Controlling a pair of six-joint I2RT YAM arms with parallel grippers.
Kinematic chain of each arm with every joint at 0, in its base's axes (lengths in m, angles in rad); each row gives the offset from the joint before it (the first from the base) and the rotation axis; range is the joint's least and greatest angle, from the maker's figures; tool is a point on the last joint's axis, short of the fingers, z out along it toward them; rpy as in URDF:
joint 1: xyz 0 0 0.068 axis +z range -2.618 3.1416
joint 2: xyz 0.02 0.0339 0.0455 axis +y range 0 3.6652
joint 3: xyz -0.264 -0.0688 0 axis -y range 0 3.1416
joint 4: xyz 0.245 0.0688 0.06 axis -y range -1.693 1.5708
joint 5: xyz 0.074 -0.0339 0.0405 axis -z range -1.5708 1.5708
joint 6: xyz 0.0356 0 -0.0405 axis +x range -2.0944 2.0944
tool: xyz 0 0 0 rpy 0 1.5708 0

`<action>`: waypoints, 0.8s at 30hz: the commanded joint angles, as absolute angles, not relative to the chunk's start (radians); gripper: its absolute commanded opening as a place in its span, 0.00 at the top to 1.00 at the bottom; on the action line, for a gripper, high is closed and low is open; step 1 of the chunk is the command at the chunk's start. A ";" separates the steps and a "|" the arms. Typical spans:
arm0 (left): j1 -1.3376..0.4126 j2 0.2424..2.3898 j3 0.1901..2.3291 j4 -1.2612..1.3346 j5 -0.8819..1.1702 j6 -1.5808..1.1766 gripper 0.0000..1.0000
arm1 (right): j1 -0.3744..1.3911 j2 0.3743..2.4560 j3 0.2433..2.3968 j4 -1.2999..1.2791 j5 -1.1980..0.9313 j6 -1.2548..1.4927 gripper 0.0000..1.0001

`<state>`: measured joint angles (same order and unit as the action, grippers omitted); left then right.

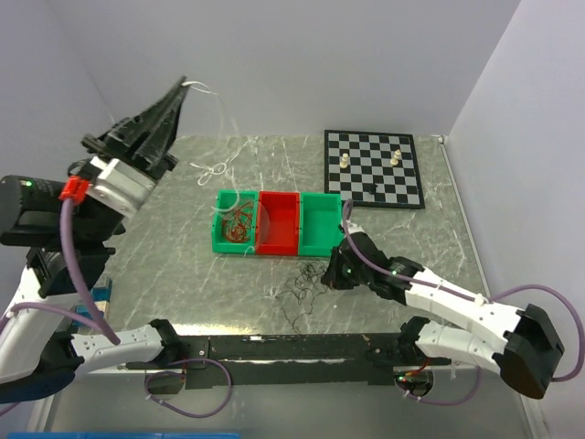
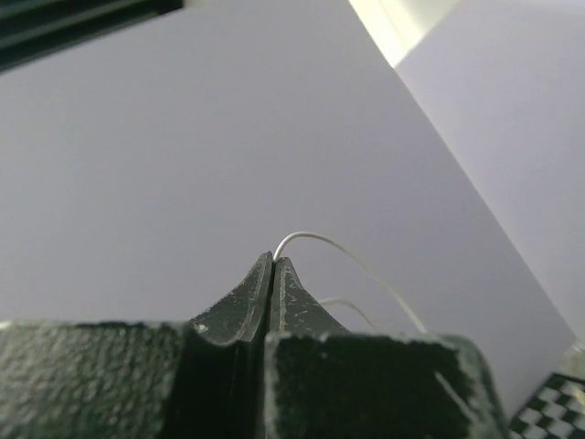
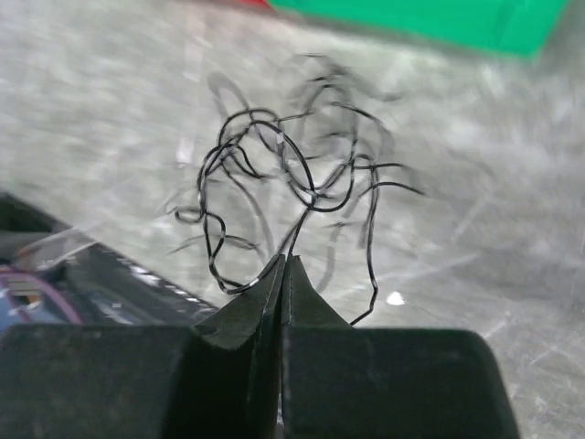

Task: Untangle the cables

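Note:
My left gripper (image 1: pixel 183 85) is raised high at the back left, shut on a thin white cable (image 1: pixel 222 110). That cable arcs down to a small white bunch (image 1: pixel 218 170) on the table. In the left wrist view the closed tips (image 2: pixel 274 259) pinch the white cable (image 2: pixel 340 247) against the wall. My right gripper (image 1: pixel 329 273) sits low in front of the bins, shut on a strand of the black cable tangle (image 1: pixel 304 279). The right wrist view shows that tangle (image 3: pixel 302 178) rising from the closed tips (image 3: pixel 284 261). Red-brown cables (image 1: pixel 239 223) lie in the left green bin (image 1: pixel 219 240).
A red bin (image 1: pixel 280 240) and a second green bin (image 1: pixel 320 240) stand joined to the first, mid-table. A chessboard (image 1: pixel 375 174) with a few pieces lies at the back right. White walls enclose the back and both sides.

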<state>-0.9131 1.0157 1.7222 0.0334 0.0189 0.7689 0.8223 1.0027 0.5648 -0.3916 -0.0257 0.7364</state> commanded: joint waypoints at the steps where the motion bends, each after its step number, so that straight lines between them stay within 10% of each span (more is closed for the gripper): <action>1: -0.911 0.996 1.686 -0.075 0.083 0.698 0.97 | 0.828 0.951 0.690 -0.437 0.000 0.666 0.99; 10: -0.911 0.963 1.592 -0.190 0.170 0.664 0.99 | 0.828 0.897 0.860 -0.397 0.009 0.542 0.53; 24: -0.914 0.940 1.499 -0.244 0.255 0.732 0.99 | 0.827 0.827 0.831 -0.129 -0.176 0.451 0.37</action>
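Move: The black cable tangle hangs by its edge from the right fingertips, its middle about 5 cm left, 2 cm forward and 4 cm below. The right green bin is some 21 cm ahead, 2 cm left and 5 cm down. For the left hand, holding the white cable up high, the red bin lies about 20 cm forward, 11 cm right and 66 cm below, with the left green bin some 10 cm left of it; the black tangle is 3 cm forward, 17 cm right, 65 cm down. The black tangle is let go as the right fingers open wide and that hand climbs about 17 cm, drifting a little left and forward while its fingertips tilt up. The white cable stays pinched in the left hand, which sinks about 13 cm and shifts 7 cm right towards the red bin, its upturned fingers tipping some 25 degrees nearer level. ##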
